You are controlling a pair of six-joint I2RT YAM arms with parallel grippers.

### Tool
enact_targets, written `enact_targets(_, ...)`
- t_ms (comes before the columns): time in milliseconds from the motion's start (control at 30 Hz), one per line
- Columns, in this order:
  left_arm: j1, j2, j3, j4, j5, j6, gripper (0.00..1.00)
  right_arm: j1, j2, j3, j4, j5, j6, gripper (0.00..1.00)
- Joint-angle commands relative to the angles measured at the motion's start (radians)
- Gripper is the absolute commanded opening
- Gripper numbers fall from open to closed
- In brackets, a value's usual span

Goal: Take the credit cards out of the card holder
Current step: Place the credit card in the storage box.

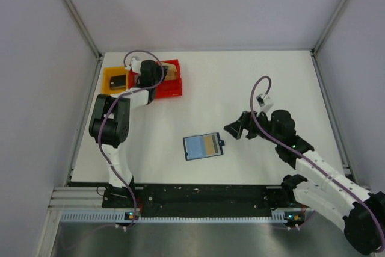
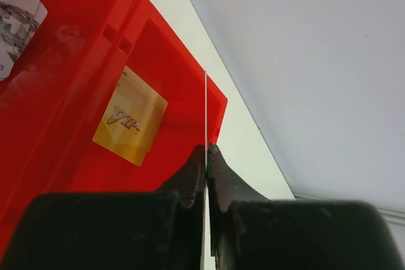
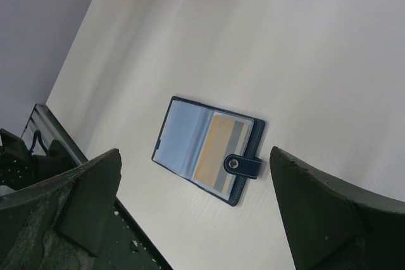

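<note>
The card holder (image 1: 203,146) lies open on the white table, dark navy outside and light blue inside, its clasp tab pointing right. An orange and grey card (image 3: 221,153) shows in its right-hand pocket. My right gripper (image 1: 234,129) hovers open just right of the card holder (image 3: 183,134), which shows between its fingers with nothing held. My left gripper (image 2: 207,150) is over the red bin (image 1: 171,85), shut on a thin white card (image 2: 205,112) seen edge-on. A gold VIP card (image 2: 130,117) lies in that red bin (image 2: 171,55).
A yellow bin (image 1: 108,75) with a dark item inside stands left of the red bin at the back left. Another printed card (image 2: 16,23) lies in the neighbouring red compartment. Grey walls enclose the table, and a metal rail (image 1: 198,195) runs along the near edge.
</note>
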Motion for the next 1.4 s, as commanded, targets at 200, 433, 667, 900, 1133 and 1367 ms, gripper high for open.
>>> enact_targets(200,0.008,0.077,0.146,-0.133,-0.014,0.085,0.00,-0.012,-0.024,0.028,0.006,0.009,-0.046,0.99)
enact_targets(433,0.006,0.126,0.228,-0.184,-0.009,0.133,0.00,-0.012,-0.024,0.029,0.006,0.003,-0.053,0.98)
enact_targets(667,0.008,0.148,0.302,-0.288,-0.012,0.180,0.33,-0.012,-0.024,0.039,0.000,-0.005,-0.056,0.98)
enact_targets(900,0.008,0.087,0.299,-0.356,-0.062,0.249,0.56,-0.012,-0.033,0.042,-0.003,-0.026,-0.043,0.99)
enact_targets(1133,0.006,-0.018,0.301,-0.418,-0.118,0.360,0.79,-0.012,-0.047,0.055,-0.040,-0.030,-0.042,0.98)
enact_targets(1367,-0.015,-0.171,0.258,-0.487,-0.135,0.516,0.80,-0.012,-0.032,0.092,-0.121,-0.017,-0.054,0.98)
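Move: The left hand still pinches a gold card over the storage box's right red compartment, whose middle lies about 10 cm below and 1 cm ahead. The gold card already in the box is roughly 3 cm ahead; the silver cards lie some 11 cm left and level with the hand, the black card about 22 cm left and level. From the right hand the compartment is around 24 cm ahead, 25 cm left. The left hand sinks about 4 cm towards the compartment, opens to release the card, then rises roughly 7 cm. ##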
